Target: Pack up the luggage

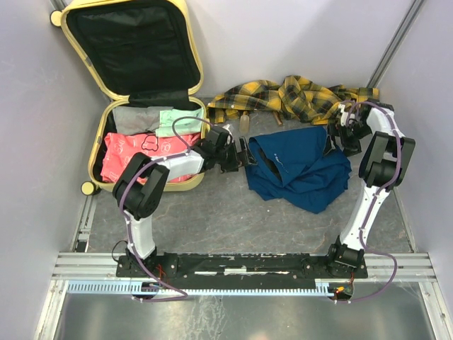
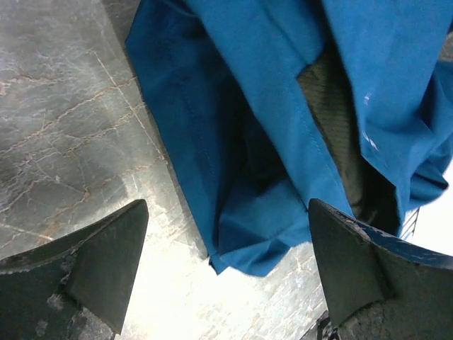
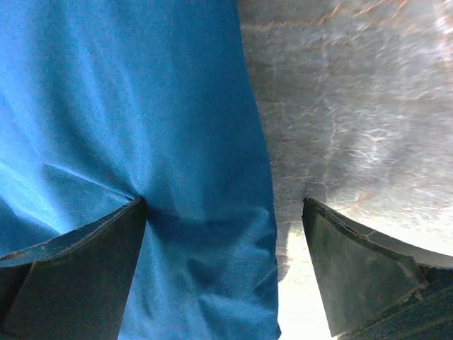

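The pale-yellow luggage [image 1: 185, 67] stands open at the back left, its lid up, with red, green and grey clothes inside. A blue garment [image 1: 301, 164] lies crumpled on the table's middle right. My left gripper [image 1: 248, 156] is open at the garment's left edge; in the left wrist view a blue corner [image 2: 251, 248] lies between its wide jaws. My right gripper [image 1: 334, 136] is open at the garment's upper right; the blue cloth [image 3: 163, 142] runs under its left finger [image 3: 78, 276] and into the gap.
A yellow-and-black plaid cloth [image 1: 290, 95] is bunched along the back wall behind the blue garment. Grey walls close in the left, back and right. The arms' base rail [image 1: 241, 265] runs along the near edge.
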Motion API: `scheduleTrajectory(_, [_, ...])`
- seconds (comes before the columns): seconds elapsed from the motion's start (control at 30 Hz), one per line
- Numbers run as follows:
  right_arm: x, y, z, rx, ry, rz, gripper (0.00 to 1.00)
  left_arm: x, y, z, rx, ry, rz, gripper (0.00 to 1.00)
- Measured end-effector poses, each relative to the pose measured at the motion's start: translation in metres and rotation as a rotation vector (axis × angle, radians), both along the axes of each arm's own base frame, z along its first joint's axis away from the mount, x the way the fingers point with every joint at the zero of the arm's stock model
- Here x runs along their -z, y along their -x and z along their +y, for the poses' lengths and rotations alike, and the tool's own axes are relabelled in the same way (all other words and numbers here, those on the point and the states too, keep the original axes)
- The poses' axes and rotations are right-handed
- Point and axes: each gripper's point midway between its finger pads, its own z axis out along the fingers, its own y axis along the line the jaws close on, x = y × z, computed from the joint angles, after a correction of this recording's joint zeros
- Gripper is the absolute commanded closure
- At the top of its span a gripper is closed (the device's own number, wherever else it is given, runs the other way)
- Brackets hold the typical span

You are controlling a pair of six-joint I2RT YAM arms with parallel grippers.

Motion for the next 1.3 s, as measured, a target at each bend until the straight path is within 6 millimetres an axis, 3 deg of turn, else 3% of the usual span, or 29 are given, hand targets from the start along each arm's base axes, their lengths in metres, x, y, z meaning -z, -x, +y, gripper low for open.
scheduleTrajectory(0.17, [0.007,0.018,0.01,-0.008,-0.041,0.039,0.05,0.022,-0.002,-0.01,-0.023,0.03,0.053,0.01])
scheduleTrajectory(0.33, [0.008,0.031,0.015,-0.009,-0.06,0.058,0.09,0.015,-0.009,-0.035,-0.001,0.191,0.047,0.01])
scheduleTrajectory(0.57, [0.009,0.04,0.023,-0.005,-0.095,0.072,0.18,0.005,0.002,-0.056,0.068,0.354,0.041,0.01])
scheduleTrajectory(0.67, [0.009,0.044,0.028,-0.003,-0.116,0.079,0.25,0.001,0.007,-0.065,0.097,0.364,0.033,0.28])
scheduleTrajectory(0.8, [0.011,0.048,0.033,-0.001,-0.125,0.08,0.43,0.004,0.011,-0.081,0.141,0.339,0.026,0.77])
scheduleTrajectory(0.9, [0.014,0.05,0.035,0.008,-0.131,0.077,0.57,0.006,0.011,-0.087,0.167,0.293,0.018,0.97])
scheduleTrajectory(1.03, [0.01,0.053,0.041,0.03,-0.155,0.069,0.94,0.004,0.009,-0.089,0.21,0.228,-0.012,0.97])
scheduleTrajectory(1.07, [0.007,0.054,0.043,0.033,-0.162,0.066,0.98,0.004,0.009,-0.089,0.223,0.205,-0.02,0.97])
scheduleTrajectory(1.3, [-0.037,0.061,0.064,0.057,-0.216,0.003,0.98,-0.016,0.007,-0.075,0.284,0.036,-0.116,0.97])
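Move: The middle of the blue garment lies about 20 cm to the right of the left hand, 4 cm back and some 5 cm below; its left end starts just beyond that hand's open fingers. From the right hand, the garment's middle is about 13 cm left, 7 cm back and slightly below, its right edge between the open fingers. A wooden brush lies 11 cm ahead of the left hand, and the plaid shirt some 15 cm ahead and 14 cm left of the right hand. The blue garment is gathered from both ends: the left hand dips 2 cm, then pushes about 9 cm right into the garment's left end, rolling some 20 degrees and back, and shuts on a fold. The right hand stays low, draws back and left some 6 cm over the right edge and pinches a bunch of cloth. Both then rise, the right about 5 cm, the left only 2. ##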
